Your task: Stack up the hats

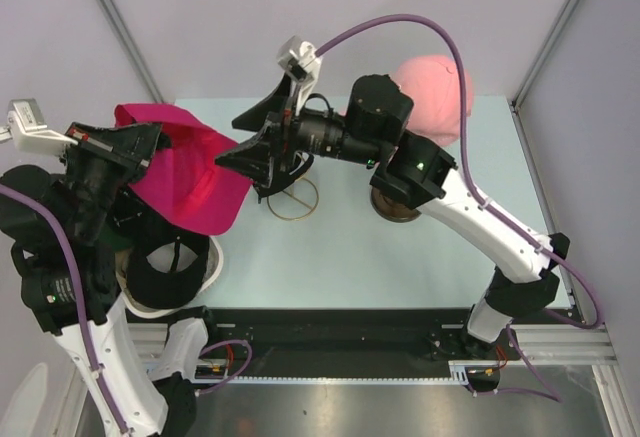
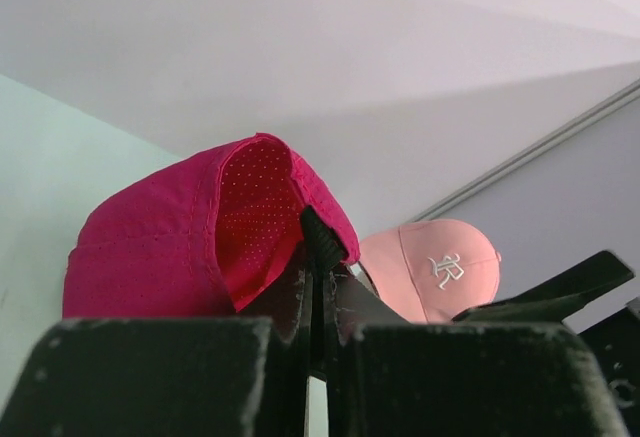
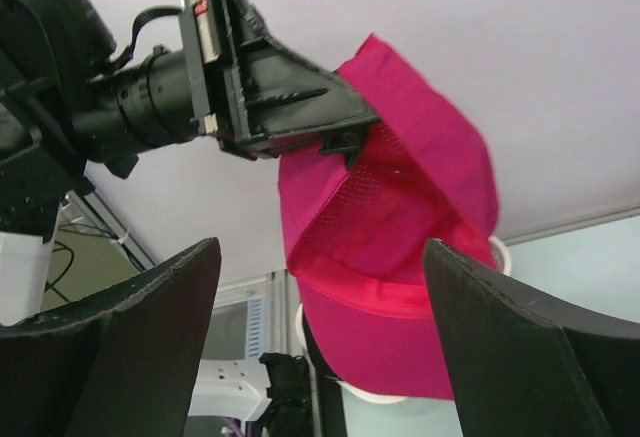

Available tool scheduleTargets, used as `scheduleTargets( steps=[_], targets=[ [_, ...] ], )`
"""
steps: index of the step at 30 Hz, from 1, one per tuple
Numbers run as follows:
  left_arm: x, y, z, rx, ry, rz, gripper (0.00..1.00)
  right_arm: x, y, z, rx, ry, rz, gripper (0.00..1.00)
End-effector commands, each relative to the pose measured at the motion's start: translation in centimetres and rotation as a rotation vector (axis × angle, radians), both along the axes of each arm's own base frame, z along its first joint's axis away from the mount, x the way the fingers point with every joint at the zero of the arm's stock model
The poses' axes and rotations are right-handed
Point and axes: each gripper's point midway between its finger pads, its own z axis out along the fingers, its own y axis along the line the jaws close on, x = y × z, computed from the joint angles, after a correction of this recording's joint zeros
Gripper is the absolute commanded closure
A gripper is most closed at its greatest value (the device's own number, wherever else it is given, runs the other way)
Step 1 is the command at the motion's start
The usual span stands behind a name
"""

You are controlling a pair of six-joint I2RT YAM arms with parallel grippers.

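Observation:
A magenta hat (image 1: 200, 177) hangs in the air at the left, with my left gripper (image 1: 158, 144) shut on its back edge. The left wrist view shows that gripper (image 2: 318, 257) pinching the hat's (image 2: 160, 252) rim. My right gripper (image 1: 228, 142) stands open just right of the hat, with nothing between its fingers. From the right wrist, the magenta hat (image 3: 400, 257) hangs brim-down beyond my open right gripper (image 3: 322, 247). A light pink hat (image 1: 437, 92) sits at the back right, also showing in the left wrist view (image 2: 432, 269). A black hat (image 1: 165, 272) lies in the basket below.
A white mesh basket (image 1: 212, 265) holding the black hat stands at the near left under the magenta hat. A thin gold wire ring (image 1: 292, 200) and a round brown base (image 1: 395, 209) sit on the pale table (image 1: 340, 257). Grey walls close the back and sides.

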Motion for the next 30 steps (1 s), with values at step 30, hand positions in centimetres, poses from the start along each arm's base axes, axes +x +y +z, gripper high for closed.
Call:
scheduleTargets(
  steps=[30],
  targets=[
    [3.0,-2.3,-6.9,0.073,0.32,-0.044,1.0,4.5,8.2,-11.2,-0.205,0.125,-0.083,0.12]
  ],
)
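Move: The magenta hat hangs from the left fingers, its middle some 7 cm ahead, 4 cm right and 5 cm below that hand. From the open right fingers its middle is about 10 cm left, 3 cm ahead and 3 cm lower. The black hat on the wire stand is roughly 15 cm ahead of the left hand, 13 cm right and 35 cm lower; the hat tray lies some 10 cm left, 5 cm back and 48 cm below that hand. Right hand, open, sinks about 12 cm and reaches left towards the magenta hat, which the left lowers, tipping down. ##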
